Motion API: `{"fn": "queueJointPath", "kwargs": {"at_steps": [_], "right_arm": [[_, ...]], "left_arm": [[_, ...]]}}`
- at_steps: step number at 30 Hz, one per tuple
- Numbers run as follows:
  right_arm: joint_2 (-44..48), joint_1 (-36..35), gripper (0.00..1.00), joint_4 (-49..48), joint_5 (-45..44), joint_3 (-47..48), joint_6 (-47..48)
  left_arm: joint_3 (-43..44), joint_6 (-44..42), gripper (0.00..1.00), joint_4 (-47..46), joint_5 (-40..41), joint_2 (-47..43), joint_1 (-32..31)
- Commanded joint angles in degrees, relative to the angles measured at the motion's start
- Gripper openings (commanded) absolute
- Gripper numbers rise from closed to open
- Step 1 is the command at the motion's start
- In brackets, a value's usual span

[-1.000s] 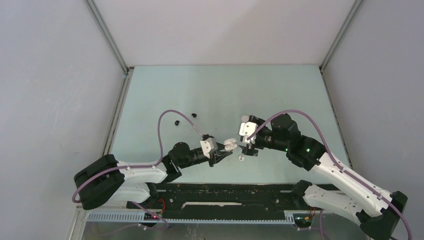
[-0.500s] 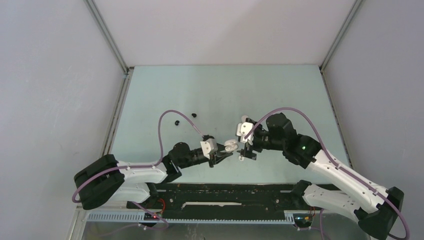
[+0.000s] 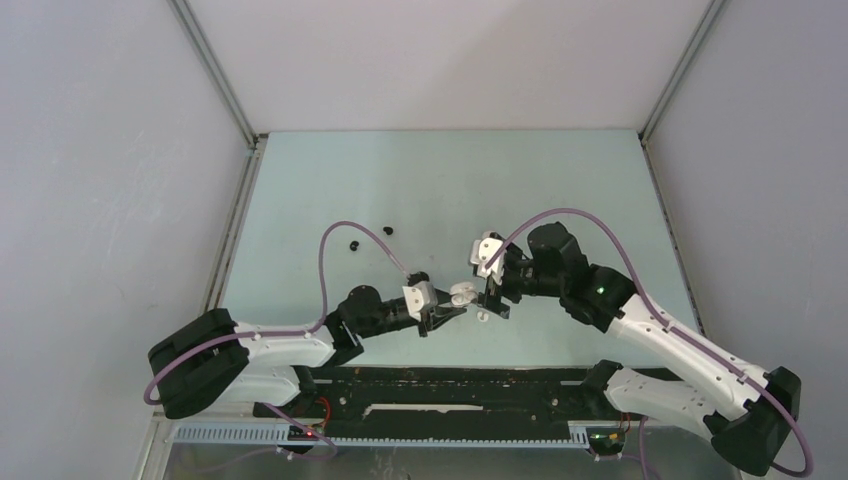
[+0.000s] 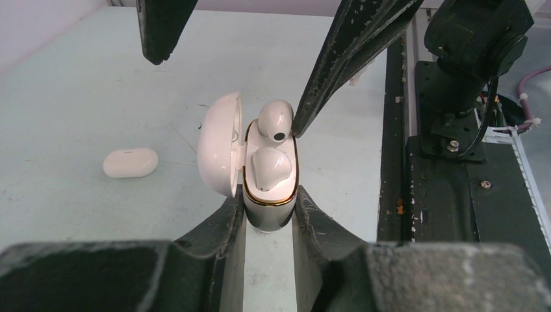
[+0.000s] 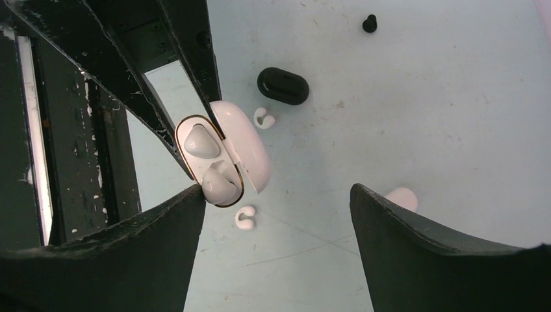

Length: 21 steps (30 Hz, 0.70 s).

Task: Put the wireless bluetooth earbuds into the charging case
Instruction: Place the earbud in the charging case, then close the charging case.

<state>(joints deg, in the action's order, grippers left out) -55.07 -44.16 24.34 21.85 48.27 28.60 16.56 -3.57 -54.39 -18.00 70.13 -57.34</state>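
Observation:
My left gripper (image 4: 269, 203) is shut on a white charging case (image 4: 269, 195) with a gold rim, its lid (image 4: 217, 143) swung open. One white earbud (image 4: 268, 168) lies in its seat. A second white earbud (image 4: 276, 120) stands higher at the case's far end. My right gripper (image 5: 278, 195) hangs open over the case (image 5: 211, 162), one fingertip (image 5: 192, 201) against that raised earbud (image 5: 219, 185). Two loose white earbuds (image 5: 264, 117) (image 5: 245, 218) lie on the table under the case. In the top view the two grippers (image 3: 445, 315) (image 3: 492, 300) meet near the table's front middle.
A shut black case (image 5: 282, 85) lies on the table beyond the held case. A shut white case (image 4: 130, 162) lies to one side. Two black earbuds (image 3: 352, 244) (image 3: 387, 230) sit at the left of the table. The black base rail (image 3: 450, 385) runs along the near edge.
My right arm has moved left, bringing its open fingers over the held case. The left gripper and the case have stayed in place.

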Motion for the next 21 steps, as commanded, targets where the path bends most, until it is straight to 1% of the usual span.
{"fn": "queueJointPath", "kwargs": {"at_steps": [1,9,14,18,21], "right_arm": [[-0.56,0.61,0.83,-1.39,1.01,2.71,-0.72],[-0.86,-0.32,0.86,5.43,7.89,3.22,3.99],[-1.05,-1.93,0.85,8.59,9.16,3.32,5.59],[-0.06,-3.61,0.80,13.30,10.08,4.76,8.01],[1.81,-5.55,0.77,18.35,8.32,7.43,8.77]], "left_arm": [[2.12,-2.69,0.00,-0.08,-0.40,0.10,-1.18],[2.52,-2.61,0.00,0.43,-0.21,0.46,-1.55],[2.78,-1.62,0.00,0.43,-0.19,0.75,-1.55],[3.67,-0.03,0.00,0.50,1.31,2.41,-1.55],[4.60,1.37,0.00,0.51,2.16,4.22,-1.46]]}}
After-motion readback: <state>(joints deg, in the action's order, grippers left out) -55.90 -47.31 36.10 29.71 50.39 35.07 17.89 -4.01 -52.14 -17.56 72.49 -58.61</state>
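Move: The open lid of the charging case is about 3 cm back and 3 cm left of the right hand, some 2 cm lower. The case body, with both earbuds inside, sits just behind the lid. On the table some 15 cm below, a white capsule lies about 7 cm ahead and 4 cm right, and a loose white piece 11 cm back and 2 cm right. The left hand already grips the case; the lid is about 2 cm ahead and 2 cm right of that hand. The right hand sweeps back about 5 cm and slightly down, its forward finger pushing the held case's lid shut. ##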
